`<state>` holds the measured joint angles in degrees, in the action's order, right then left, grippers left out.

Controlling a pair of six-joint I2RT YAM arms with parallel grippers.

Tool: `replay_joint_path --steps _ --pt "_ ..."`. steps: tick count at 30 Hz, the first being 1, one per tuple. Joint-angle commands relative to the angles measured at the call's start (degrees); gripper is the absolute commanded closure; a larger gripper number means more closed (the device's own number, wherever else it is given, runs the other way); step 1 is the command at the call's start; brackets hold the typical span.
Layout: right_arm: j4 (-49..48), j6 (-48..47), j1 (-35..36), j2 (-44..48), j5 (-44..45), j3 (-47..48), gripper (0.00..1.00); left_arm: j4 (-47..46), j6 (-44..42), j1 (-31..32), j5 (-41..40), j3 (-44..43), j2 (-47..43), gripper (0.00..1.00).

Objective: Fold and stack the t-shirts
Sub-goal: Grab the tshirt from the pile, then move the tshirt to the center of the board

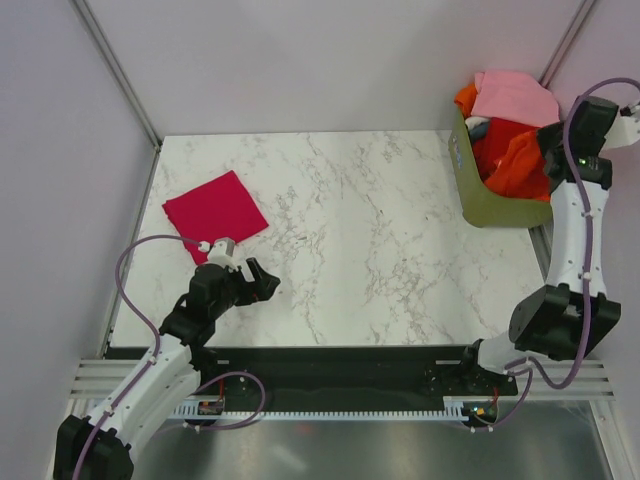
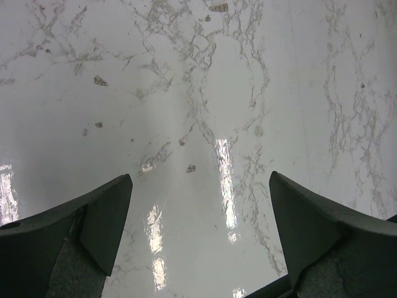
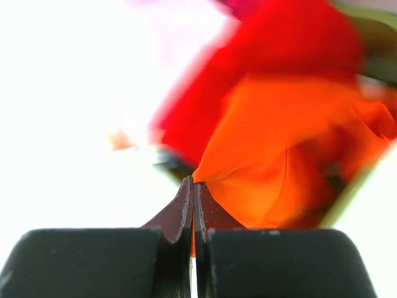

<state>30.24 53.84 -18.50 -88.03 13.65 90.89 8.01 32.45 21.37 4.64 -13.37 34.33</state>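
A crimson-magenta t-shirt (image 1: 215,212) lies folded into a flat square at the table's far left. An orange t-shirt (image 1: 520,160) is bunched in the olive bin (image 1: 480,205) at the far right. My right gripper (image 3: 193,181) is shut on a pinch of this orange cloth (image 3: 291,136), which fans out from its tips. Seen from above, the right gripper (image 1: 548,158) is raised above the bin. My left gripper (image 1: 262,284) hovers open just near of the folded shirt, and its wrist view shows only bare marble between its fingers (image 2: 102,217).
The bin also holds a pink cloth (image 1: 515,97) and a red one (image 1: 495,140). Marble table (image 1: 370,230) spans the middle. Frame posts stand at the far corners; a black rail (image 1: 330,360) runs along the near edge.
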Motion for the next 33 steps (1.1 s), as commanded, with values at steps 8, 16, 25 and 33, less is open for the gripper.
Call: replay_joint_path --steps 8,16,25,33 --pt "-14.38 13.80 7.22 12.09 -26.55 9.13 1.00 -1.16 0.86 0.08 -0.69 -1.40 -0.22 0.01" --pt "-22.23 20.07 17.89 13.93 -35.53 14.48 1.00 -1.16 0.95 0.08 -0.87 -1.58 0.04 0.01" --pt "-22.15 13.76 17.89 20.25 -37.64 -2.41 0.93 -1.16 1.04 0.08 -1.30 -1.49 0.04 0.01" --pt "-20.92 1.98 17.89 34.93 -38.88 -37.16 0.21 -1.24 0.52 0.08 -0.16 -1.75 0.13 0.00"
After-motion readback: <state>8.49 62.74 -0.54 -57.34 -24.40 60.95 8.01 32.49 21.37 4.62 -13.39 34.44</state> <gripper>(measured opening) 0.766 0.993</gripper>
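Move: The right gripper, shut on the orange t-shirt, is high over the green bin, whose middle lies roughly 8 cm ahead, 4 cm left and 20 cm below. The bare table middle, where the shirt goes, is about 43 cm left, 8 cm back and 32 cm below. The folded magenta t-shirt lies some 38 cm left of that spot and 8 cm farther out. From the left gripper that spot is about 14 cm ahead and 20 cm right. With the right gripper keeping its pinch on the orange t-shirt, whip it up out of the green bin by nearly 30 cm, tipping the fingers upward and swinging about 25 cm left towards the table middle with a counter-clockwise turn, drawing back some 10 cm. Then drop the hand fast, about 20 cm, tip the fingers partly down again and open them to fling the shirt loose. ##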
